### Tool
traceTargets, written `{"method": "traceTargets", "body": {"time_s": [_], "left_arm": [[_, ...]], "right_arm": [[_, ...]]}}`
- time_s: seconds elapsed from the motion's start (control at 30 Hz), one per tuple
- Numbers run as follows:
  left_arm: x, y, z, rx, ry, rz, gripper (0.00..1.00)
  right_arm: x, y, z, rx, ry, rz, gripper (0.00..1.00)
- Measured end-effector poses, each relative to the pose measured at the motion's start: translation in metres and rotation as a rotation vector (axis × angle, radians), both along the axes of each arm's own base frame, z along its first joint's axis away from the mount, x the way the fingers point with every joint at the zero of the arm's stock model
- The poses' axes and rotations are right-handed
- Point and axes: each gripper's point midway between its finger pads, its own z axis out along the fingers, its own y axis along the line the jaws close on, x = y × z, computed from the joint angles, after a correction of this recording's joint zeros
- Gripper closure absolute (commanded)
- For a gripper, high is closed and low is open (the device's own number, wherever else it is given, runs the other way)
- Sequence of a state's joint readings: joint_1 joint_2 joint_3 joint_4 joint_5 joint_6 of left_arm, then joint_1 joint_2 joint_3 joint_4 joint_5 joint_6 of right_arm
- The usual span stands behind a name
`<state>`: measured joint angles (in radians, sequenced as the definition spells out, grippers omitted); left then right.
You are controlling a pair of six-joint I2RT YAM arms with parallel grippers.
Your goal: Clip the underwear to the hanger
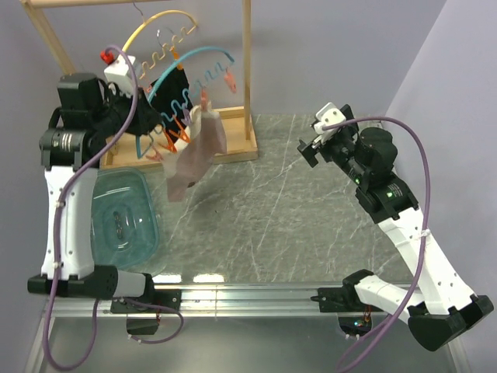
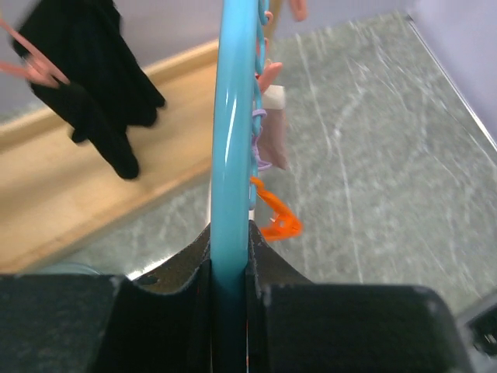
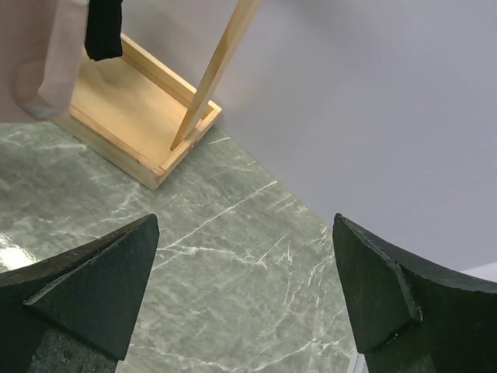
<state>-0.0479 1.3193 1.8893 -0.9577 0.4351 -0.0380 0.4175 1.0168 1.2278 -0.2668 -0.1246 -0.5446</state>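
The light-blue hanger hangs tilted in front of the wooden rack. My left gripper is shut on its lower left end, and the blue bar runs up between the closed jaws. The pink-beige underwear hangs from the hanger by clips along its top edge and droops toward the table. It shows as a thin strip in the left wrist view and at the top left of the right wrist view. My right gripper is open and empty above the table, well right of the underwear.
A black garment hangs behind the underwear from the yellow hanger. The wooden rack's base and upright post stand at the back. A teal plastic bin sits front left. Loose orange clips dangle from the blue hanger.
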Motion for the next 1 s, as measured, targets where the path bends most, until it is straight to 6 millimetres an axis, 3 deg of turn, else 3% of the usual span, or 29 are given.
{"method": "traceTargets", "body": {"time_s": [0.13,0.3,0.47,0.67,1.0], "left_arm": [[0.036,0.007,0.017,0.018,-0.038,0.053,1.00],[0.077,0.015,0.025,0.027,-0.085,0.113,1.00],[0.101,0.013,0.027,0.016,-0.146,0.132,1.00],[0.126,-0.005,0.042,0.002,-0.226,0.111,1.00],[0.174,-0.015,0.017,0.004,-0.203,0.108,1.00]], "right_arm": [[-0.001,-0.003,0.001,0.025,0.018,-0.014,0.00],[-0.002,-0.005,-0.004,0.032,0.050,-0.024,0.00],[-0.002,-0.004,-0.010,0.036,0.075,-0.026,0.00],[-0.002,-0.004,-0.013,0.035,0.088,-0.027,0.00],[-0.002,-0.004,-0.014,0.043,0.094,-0.028,0.00]]}}
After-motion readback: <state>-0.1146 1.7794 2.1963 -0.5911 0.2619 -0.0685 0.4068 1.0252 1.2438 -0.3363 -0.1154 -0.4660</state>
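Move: The left hand already holds the near end of the blue hanger, with the underwear clipped on. The free stretch of the rack's top bar is about 25 cm ahead of this hand, 7 cm to its right and 12 cm higher. The yellow hanger's middle is some 24 cm ahead and 2 cm left, near hand height, with the black garment below it. From the right hand, that bar stretch is about 25 cm ahead, 43 cm left and 14 cm up. Keeping its grip, the left hand carries the blue hanger some 17 cm forward towards the bar, tilting slightly upward. ##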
